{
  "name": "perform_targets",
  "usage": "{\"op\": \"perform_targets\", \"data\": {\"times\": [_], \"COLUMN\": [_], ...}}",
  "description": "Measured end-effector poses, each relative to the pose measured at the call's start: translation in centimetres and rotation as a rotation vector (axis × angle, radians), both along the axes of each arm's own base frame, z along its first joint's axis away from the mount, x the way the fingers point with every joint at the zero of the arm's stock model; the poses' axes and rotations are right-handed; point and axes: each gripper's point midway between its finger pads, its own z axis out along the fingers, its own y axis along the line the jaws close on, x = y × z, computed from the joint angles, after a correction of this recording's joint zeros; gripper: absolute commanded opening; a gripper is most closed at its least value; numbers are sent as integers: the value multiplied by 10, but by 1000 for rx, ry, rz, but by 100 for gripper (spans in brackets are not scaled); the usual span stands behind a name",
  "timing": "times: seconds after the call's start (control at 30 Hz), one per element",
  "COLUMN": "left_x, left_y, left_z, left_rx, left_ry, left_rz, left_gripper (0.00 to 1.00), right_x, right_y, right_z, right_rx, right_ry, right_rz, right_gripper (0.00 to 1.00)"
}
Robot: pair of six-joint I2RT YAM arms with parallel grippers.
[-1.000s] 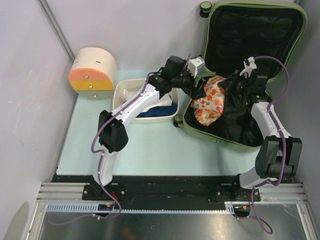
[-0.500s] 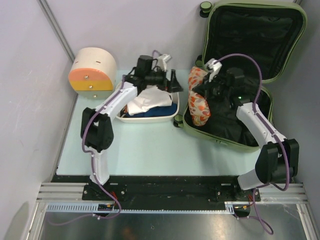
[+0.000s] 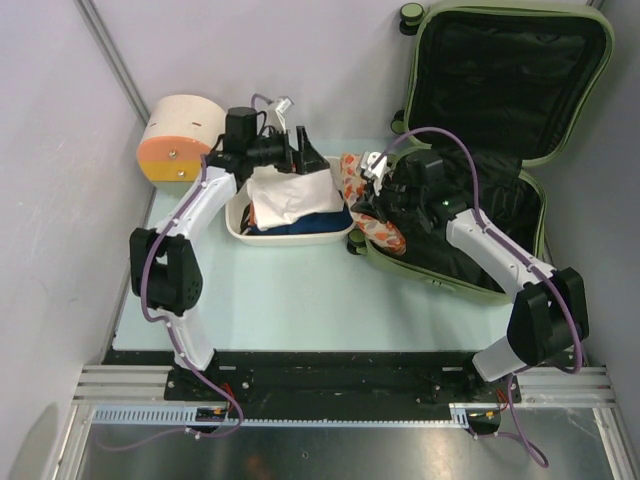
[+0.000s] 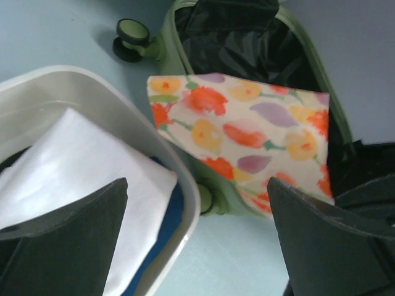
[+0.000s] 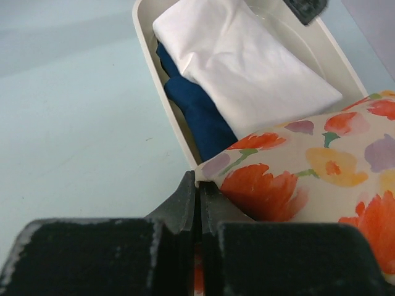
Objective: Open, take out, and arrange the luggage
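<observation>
The luggage [image 3: 500, 70], an olive-green suitcase, lies open at the right with its black-lined lid up against the back wall. My right gripper [image 3: 372, 195] is shut on the corner of a floral cloth [image 3: 362, 212], which hangs over the suitcase's left rim beside the white tub [image 3: 290, 238]. The right wrist view shows the jaws [image 5: 199, 203] pinching the floral cloth [image 5: 308, 166]. My left gripper [image 3: 300, 150] stands open over the tub's back edge with nothing in it. In its wrist view the left gripper [image 4: 197, 246] frames the tub rim [image 4: 154, 135] and the suitcase [image 4: 241, 43].
The tub holds a folded white cloth [image 3: 285, 195] on top of a dark blue one [image 5: 197, 111]. A round cream drawer box [image 3: 185, 140] with an orange front stands at the back left. Grey walls close in the left and right sides.
My right gripper has carried the floral cloth left, out of the suitcase to its left rim near the tub. The left arm has swung left and back, staying open.
</observation>
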Motion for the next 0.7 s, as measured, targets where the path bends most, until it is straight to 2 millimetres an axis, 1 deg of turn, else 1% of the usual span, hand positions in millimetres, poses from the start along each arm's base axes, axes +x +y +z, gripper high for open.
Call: {"op": "perform_targets", "data": {"times": [0.13, 0.27, 0.3, 0.33, 0.37, 0.47, 0.53, 0.63, 0.7], "left_x": [-12, -26, -30, -33, -36, -39, -40, -40, -40], "left_y": [-13, -20, -20, -21, -21, -24, -25, -26, -27], "left_z": [-8, -28, -33, -37, -40, -42, -41, -42, -47], "left_rx": [-51, -95, -104, -115, -124, -150, -164, -179, -184], "left_ry": [113, 281, 320, 357, 391, 441, 451, 470, 484], "left_rz": [5, 33, 39, 43, 47, 49, 47, 47, 52], "left_gripper": [100, 100, 100, 100, 100, 100, 100, 100, 100], "right_x": [-10, -21, -22, -23, -24, -23, -22, -20, -15], "right_y": [9, 25, 28, 30, 31, 26, 20, 10, 5], "right_z": [-8, -24, -29, -33, -38, -59, -70, -76, -76], "right_rx": [-52, -116, -131, -145, -159, -213, -239, -253, -249], "right_ry": [-46, -81, -86, -87, -83, -42, -6, 26, 37], "right_rz": [67, 137, 148, 156, 159, 139, 119, 89, 66], "right_gripper": [0, 0, 4, 11, 22, 49, 49, 50, 56]}}
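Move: The left hand, empty and open, has the floral cloth about 10 cm back, 12 cm to its right and some 7 cm below. Pinched in the right hand, that cloth is bound for the white bin, whose middle lies roughly 16 cm left, 3 cm ahead and 18 cm below; the folded white cloth inside sits 15 cm left, 4 cm ahead. The suitcase's lower shell is about 23 cm to the right, level fore and aft. Down about 8 cm goes the right hand with the floral cloth, first easing back and left by the bin's right-hand side, then swinging back right as its shut fingers open to about half and loosen the pinch. Meanwhile the left hand sinks and draws back, each by some 4 cm, with a little rightward drift, tipping its fingers down nearly 30 degrees towards the cloth; they stay wide open. ##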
